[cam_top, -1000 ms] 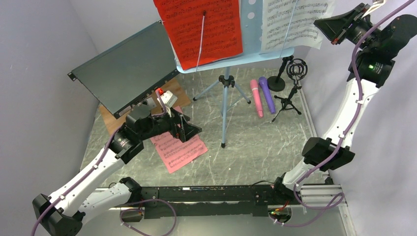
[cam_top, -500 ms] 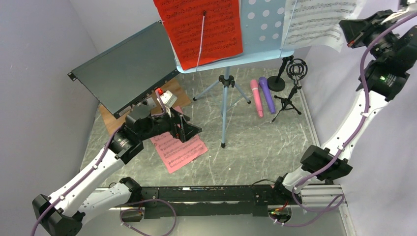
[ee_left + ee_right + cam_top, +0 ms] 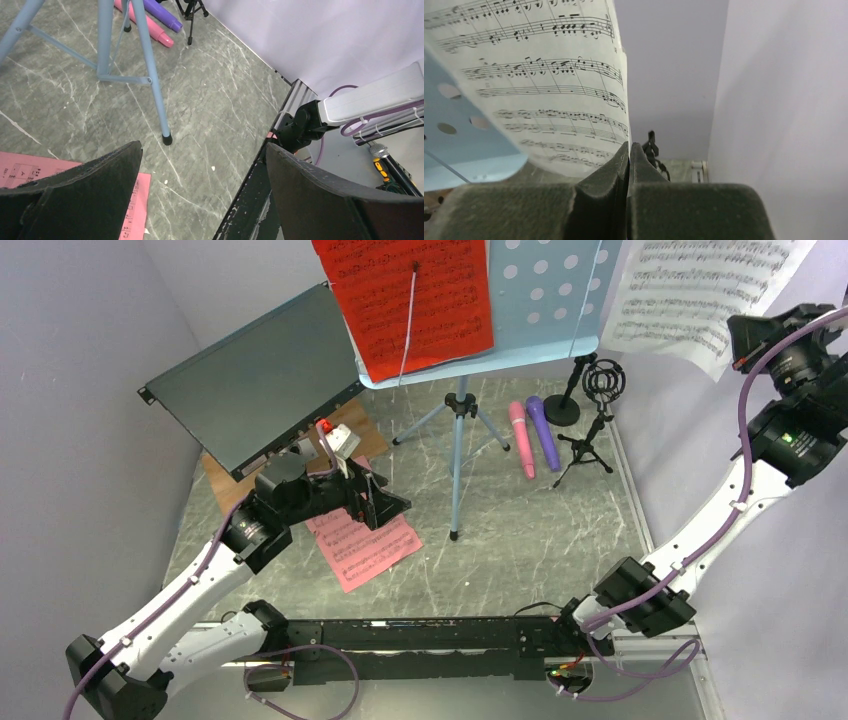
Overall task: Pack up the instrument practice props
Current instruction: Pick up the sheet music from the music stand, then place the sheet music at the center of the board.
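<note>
The light-blue music rack [image 3: 530, 300] stands on tripod legs [image 3: 458, 440] at the back, with a red page [image 3: 410, 300] on its left half. High at the right, my right gripper [image 3: 745, 340] is shut on the edge of the white page [image 3: 700, 295], which hangs clear of the rack's right edge. The right wrist view shows the jaws [image 3: 629, 147] pinched on that white page [image 3: 549, 85]. My left gripper [image 3: 385, 505] is open and empty above the pink page [image 3: 365, 545]. Pink [image 3: 522, 440] and purple [image 3: 543, 432] microphones lie beside two black mic supports [image 3: 597, 410].
A large dark flat box [image 3: 255, 380] leans at the back left over a brown board [image 3: 365, 420]. A small white and red item [image 3: 335, 435] sits beside it. Walls close in on both sides. A black rail [image 3: 430, 635] runs along the near edge.
My right gripper has swung to the right and drawn the white page sideways off the rack. The left arm has not moved.
</note>
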You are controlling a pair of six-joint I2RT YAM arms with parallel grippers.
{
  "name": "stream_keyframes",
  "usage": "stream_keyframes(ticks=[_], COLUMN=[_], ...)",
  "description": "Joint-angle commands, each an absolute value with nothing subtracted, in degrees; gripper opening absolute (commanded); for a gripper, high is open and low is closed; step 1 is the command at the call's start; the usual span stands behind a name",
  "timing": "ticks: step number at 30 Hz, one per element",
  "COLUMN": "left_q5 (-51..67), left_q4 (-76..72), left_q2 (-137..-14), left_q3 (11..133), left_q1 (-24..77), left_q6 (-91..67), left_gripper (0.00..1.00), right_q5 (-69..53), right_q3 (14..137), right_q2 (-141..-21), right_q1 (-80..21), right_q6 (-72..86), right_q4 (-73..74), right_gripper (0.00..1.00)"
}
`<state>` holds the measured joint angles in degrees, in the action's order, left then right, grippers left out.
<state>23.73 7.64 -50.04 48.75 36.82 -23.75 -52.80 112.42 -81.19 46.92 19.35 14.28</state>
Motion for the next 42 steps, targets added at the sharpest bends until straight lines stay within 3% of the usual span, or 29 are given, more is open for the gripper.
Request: stream_keyframes(ticks=[1, 12, 18, 21, 26, 35, 42], left_q5=[26.1, 28.6, 31.1, 32.4, 32.2, 33.0, 32.6], left_q4=[4.1, -5.3, -16.1, -22.0, -27.7, -31.0, -35.4], left_q2=[-50.0, -54.6, -60.1, -63.7, -68.4, -76.3, -82.4], left_q3=[48.2, 44.5, 40.9, 39.3, 38.4, 38.9, 41.1], left_q1=[36.6, 36.6, 36.7, 36.7, 36.7, 37.0, 41.4], left_q6=[-24.8, -26.6, -32.2, -36.1, -45.4, -59.5, -67.0], left_gripper=[0.99, 0.99, 1.0, 1.0, 0.99, 1.0, 0.99], right_q5=[-54.5, -69.1, -72.9, -73.3, -75.6, -90.6, -94.1], right_q3=[105.3, 77.3, 66.8, 64.1, 59.0, 62.4, 60.8], right_q2=[-77.2, -66.4, -65.8, -66.1, -63.5, -63.8, -61.7], right_q1=[49.5, 53.9, 48.5, 41.0, 30.3, 26.3, 22.8], right_q6=[17.0, 5.9, -6.2, -12.4, -14.6, -47.5, -53.3], right_q4=[13.5, 23.3, 35.8, 42.9, 42.0, 67.9, 72.5], right_gripper=[0.0, 0.0, 0.0, 0.0, 0.0, 0.0, 0.0])
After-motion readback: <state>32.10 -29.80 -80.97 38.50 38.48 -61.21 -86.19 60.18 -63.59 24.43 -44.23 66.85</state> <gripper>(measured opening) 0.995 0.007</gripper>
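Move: The white sheet music, already clear of the music stand in the right fingers, has its middle about 7 cm ahead, 6 cm left and slightly above them. It is bound for open space some 12 cm back, 28 cm left and 30 cm below that hand; the pink microphone lies about 7 cm ahead, 25 cm left, 55 cm down. From the left hand the white sheet is about 20 cm ahead, 44 cm right and 29 cm higher; the stand's near leg foot is level, 11 cm right, 28 cm down. The white sheet, still pinched at its edge, is carried down some 30 cm by the right hand, then swept left and back towards the left gripper while that wrist swings nearly 60 degrees counter-clockwise and tips down; the descent stops before the sideways sweep does. The left hand, fingers staying wide open, sinks about 10 cm, shifts right towards the sheet and rolls. ##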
